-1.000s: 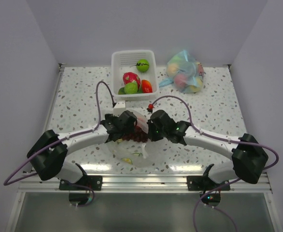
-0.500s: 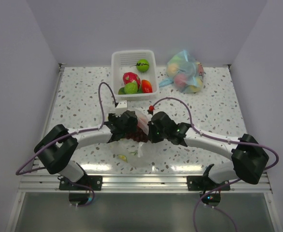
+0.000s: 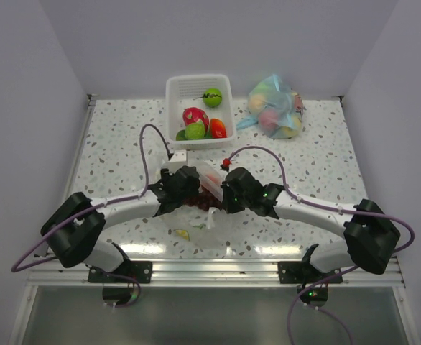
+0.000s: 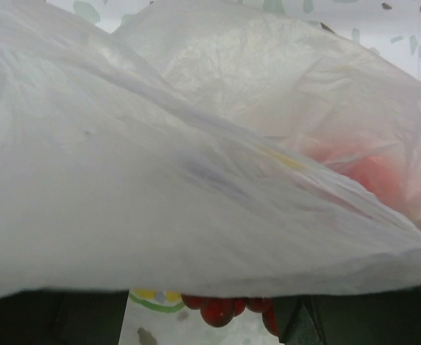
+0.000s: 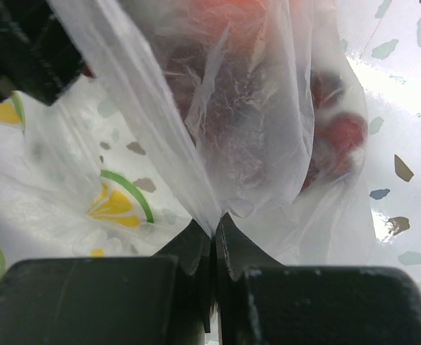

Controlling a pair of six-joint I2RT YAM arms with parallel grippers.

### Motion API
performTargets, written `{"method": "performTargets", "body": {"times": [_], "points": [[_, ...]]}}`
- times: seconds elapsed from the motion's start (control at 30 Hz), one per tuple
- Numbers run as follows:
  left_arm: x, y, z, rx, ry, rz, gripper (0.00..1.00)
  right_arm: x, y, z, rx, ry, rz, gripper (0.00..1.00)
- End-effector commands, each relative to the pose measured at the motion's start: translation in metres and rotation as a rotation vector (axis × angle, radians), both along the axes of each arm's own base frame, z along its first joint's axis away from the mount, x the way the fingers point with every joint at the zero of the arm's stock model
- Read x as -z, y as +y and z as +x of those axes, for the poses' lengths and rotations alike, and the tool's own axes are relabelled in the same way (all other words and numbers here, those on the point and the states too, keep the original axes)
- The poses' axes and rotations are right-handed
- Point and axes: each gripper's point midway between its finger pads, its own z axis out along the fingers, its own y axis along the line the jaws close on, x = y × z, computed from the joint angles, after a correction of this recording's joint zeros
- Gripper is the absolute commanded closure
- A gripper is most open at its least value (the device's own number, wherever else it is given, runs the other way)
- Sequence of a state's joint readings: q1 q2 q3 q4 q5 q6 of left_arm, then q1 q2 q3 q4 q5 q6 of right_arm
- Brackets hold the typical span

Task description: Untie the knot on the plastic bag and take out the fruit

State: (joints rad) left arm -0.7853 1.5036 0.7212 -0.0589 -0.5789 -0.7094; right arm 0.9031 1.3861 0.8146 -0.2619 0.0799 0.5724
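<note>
The clear plastic bag (image 3: pixel 209 215) hangs crumpled between my two grippers near the table's front. My right gripper (image 5: pixel 214 226) is shut on a pinched fold of the plastic bag (image 5: pixel 253 108), with dark red grapes (image 5: pixel 340 136) showing through the film. In the left wrist view the plastic bag (image 4: pixel 196 180) drapes over nearly everything. My left gripper (image 4: pixel 203 318) stands open under it, with grapes (image 4: pixel 218 310) between its dark fingers (image 4: pixel 52 320) and a gap on their left. From above, the left gripper (image 3: pixel 184 188) faces the right gripper (image 3: pixel 230 192). I cannot make out the knot.
A white basket (image 3: pixel 171 100) at the back centre holds a lime (image 3: pixel 212 96) and red and green fruit. A blue-tinted bag (image 3: pixel 275 106) of pastel fruit lies to its right. A citrus slice (image 3: pixel 183 234) is printed on the bag near the table's front edge.
My left gripper has hardly moved, its jaws narrowing somewhat. The right gripper has stayed shut on the film, hardly moving.
</note>
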Motion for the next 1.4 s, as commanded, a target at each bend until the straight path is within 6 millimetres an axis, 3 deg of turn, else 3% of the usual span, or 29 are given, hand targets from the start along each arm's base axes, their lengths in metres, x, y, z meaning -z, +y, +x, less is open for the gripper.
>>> {"method": "performTargets", "body": {"times": [0.0,0.27,0.63,0.83,1.03,1.07,1.13,1.17,1.23,1.27,1.33,1.37], "points": [[-0.028,-0.001,-0.011,0.070,-0.019,-0.062,0.71,-0.016,-0.001,0.011,0.046,-0.061,0.009,1.00],[-0.037,-0.011,-0.046,0.218,0.064,-0.110,0.71,-0.027,-0.004,0.027,0.116,-0.107,-0.010,1.00],[-0.064,-0.039,-0.104,0.511,0.154,-0.209,0.71,-0.029,-0.046,0.062,0.277,-0.123,-0.105,1.00],[-0.091,-0.043,-0.118,0.603,0.128,-0.254,0.70,-0.024,-0.066,0.069,0.319,-0.110,-0.130,1.00],[-0.156,-0.055,-0.112,0.677,-0.006,-0.311,0.70,-0.007,-0.070,0.055,0.298,-0.076,-0.129,1.00],[-0.175,-0.059,-0.109,0.686,-0.043,-0.325,0.70,-0.001,-0.074,0.050,0.300,-0.063,-0.135,1.00],[-0.191,-0.060,-0.102,0.679,-0.075,-0.318,0.70,0.000,-0.076,0.046,0.301,-0.063,-0.126,1.00],[-0.210,-0.064,-0.099,0.686,-0.107,-0.332,0.70,0.006,-0.080,0.041,0.303,-0.053,-0.133,1.00],[-0.225,-0.063,-0.083,0.638,-0.159,-0.318,0.71,0.006,-0.084,0.037,0.305,-0.054,-0.127,1.00],[-0.244,-0.064,-0.076,0.622,-0.201,-0.326,0.71,0.010,-0.086,0.033,0.300,-0.045,-0.132,1.00],[-0.251,-0.059,-0.051,0.547,-0.235,-0.285,0.72,0.011,-0.089,0.028,0.297,-0.041,-0.127,1.00],[-0.267,-0.058,-0.040,0.522,-0.274,-0.286,0.72,0.011,-0.089,0.026,0.292,-0.038,-0.122,1.00]]}}
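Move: The left hand already grips a dark fruit inside the bag; the white basket's middle lies about 28 cm ahead of it and 5 cm to its right. The grapes are some 5 cm back and 6 cm right, slightly lower, and the orange-red fruit in the basket is about 22 cm ahead, 13 cm right. From the right hand, shut on the bag rim, the dark fruit is roughly 8 cm ahead, 14 cm left and a little lower. Left backs out of the bag with the dark fruit, then rises some 20 cm; right pulls the rim rightward. ##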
